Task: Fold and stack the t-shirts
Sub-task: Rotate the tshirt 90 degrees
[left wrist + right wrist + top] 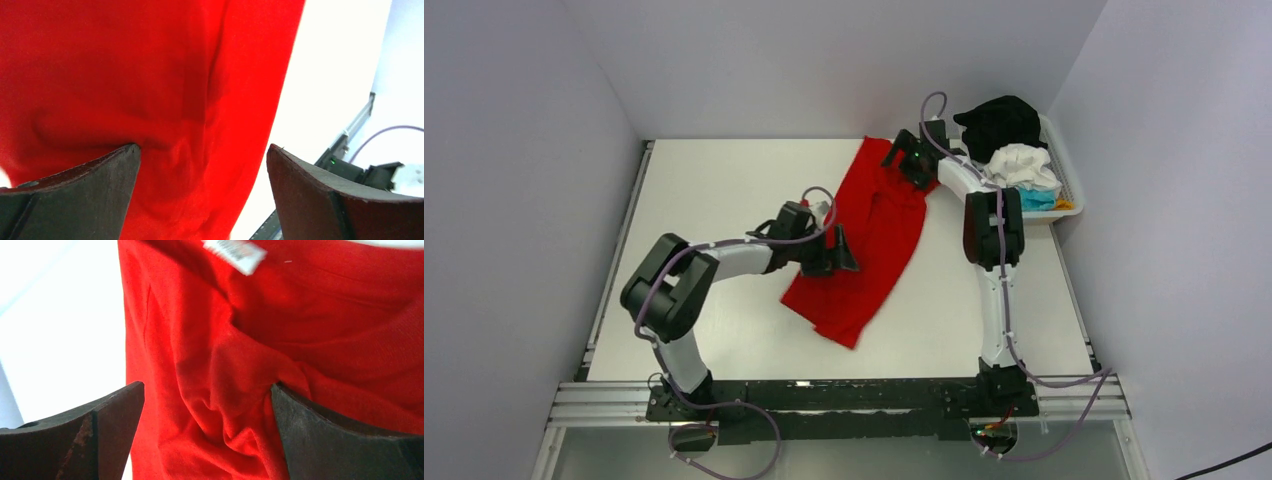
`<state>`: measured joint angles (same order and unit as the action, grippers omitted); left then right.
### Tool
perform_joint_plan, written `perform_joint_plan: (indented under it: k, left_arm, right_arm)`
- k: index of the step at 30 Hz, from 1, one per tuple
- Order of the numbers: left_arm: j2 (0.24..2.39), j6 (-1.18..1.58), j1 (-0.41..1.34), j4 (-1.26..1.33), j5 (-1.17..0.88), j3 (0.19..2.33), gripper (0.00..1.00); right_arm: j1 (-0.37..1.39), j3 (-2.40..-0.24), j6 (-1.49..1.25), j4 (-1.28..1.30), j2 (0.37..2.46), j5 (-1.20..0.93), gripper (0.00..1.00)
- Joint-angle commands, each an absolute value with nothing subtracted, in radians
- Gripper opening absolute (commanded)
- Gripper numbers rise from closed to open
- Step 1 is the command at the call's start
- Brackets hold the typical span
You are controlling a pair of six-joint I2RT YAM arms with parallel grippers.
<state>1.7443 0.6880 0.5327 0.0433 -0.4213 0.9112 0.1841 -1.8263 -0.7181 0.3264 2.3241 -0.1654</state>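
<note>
A bright red t-shirt (874, 235) lies spread in a long diagonal strip on the white table. My left gripper (829, 252) is open and low over the shirt's left edge; in the left wrist view (202, 150) red cloth (150, 75) fills the gap between its fingers. My right gripper (911, 160) is open at the shirt's far right corner; in the right wrist view (207, 387) wrinkled red cloth (225, 370) bunches between its fingers, and a white label (235, 250) shows. Black (1002, 120), white (1022, 162) and turquoise (1036, 198) shirts lie piled in the basket.
A white slatted basket (1072, 180) stands at the table's back right, against the right wall. Bare white table (724, 190) lies left of the red shirt, and more (944, 310) at the near right. Walls close in the left, back and right.
</note>
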Motion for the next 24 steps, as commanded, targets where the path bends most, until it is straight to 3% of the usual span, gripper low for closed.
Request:
perform_joint_plan:
  k: [1,7,15,24]
  left_arm:
    - [1.826,0.777,0.632,0.111,-0.532,0.983,0.99]
    - [1.921,0.798,0.726,0.1,-0.577,1.068,0.99]
    - [1.8,0.64,0.727,-0.183,-0.319,1.0,0.99]
    - [1.757,0.515,0.728,-0.287,-0.262,0.97,0.99]
  right_arm:
    - [0.215,-2.12,-0.614,0.332,2.598,-0.298,1.0]
    - [0.3,-2.442,-0.592,0.232,2.822,-0.448,1.0]
    - [0.273,-2.43,-0.571,0.181,2.775,-0.295,1.0]
    - [0.242,-2.463,-0.505,0.173,2.741,-0.313,1.0]
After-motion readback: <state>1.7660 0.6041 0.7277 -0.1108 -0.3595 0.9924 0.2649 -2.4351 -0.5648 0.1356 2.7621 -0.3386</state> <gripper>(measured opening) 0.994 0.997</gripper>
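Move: Both open hands are already down on the folded red t-shirt, its middle 1 or 2 cm below their hand points. From the left hand it lies about 5 cm ahead and 5 cm right, with the shirt's near end some 13 cm back and 4 cm left. From the right hand the middle is roughly 18 cm back and 9 cm left; the laundry basket stands about 28 cm right, level with the hand. Open right hand pushes collar end forward-left, about 10 cm each way; left drags near half right-back, then eases left. ##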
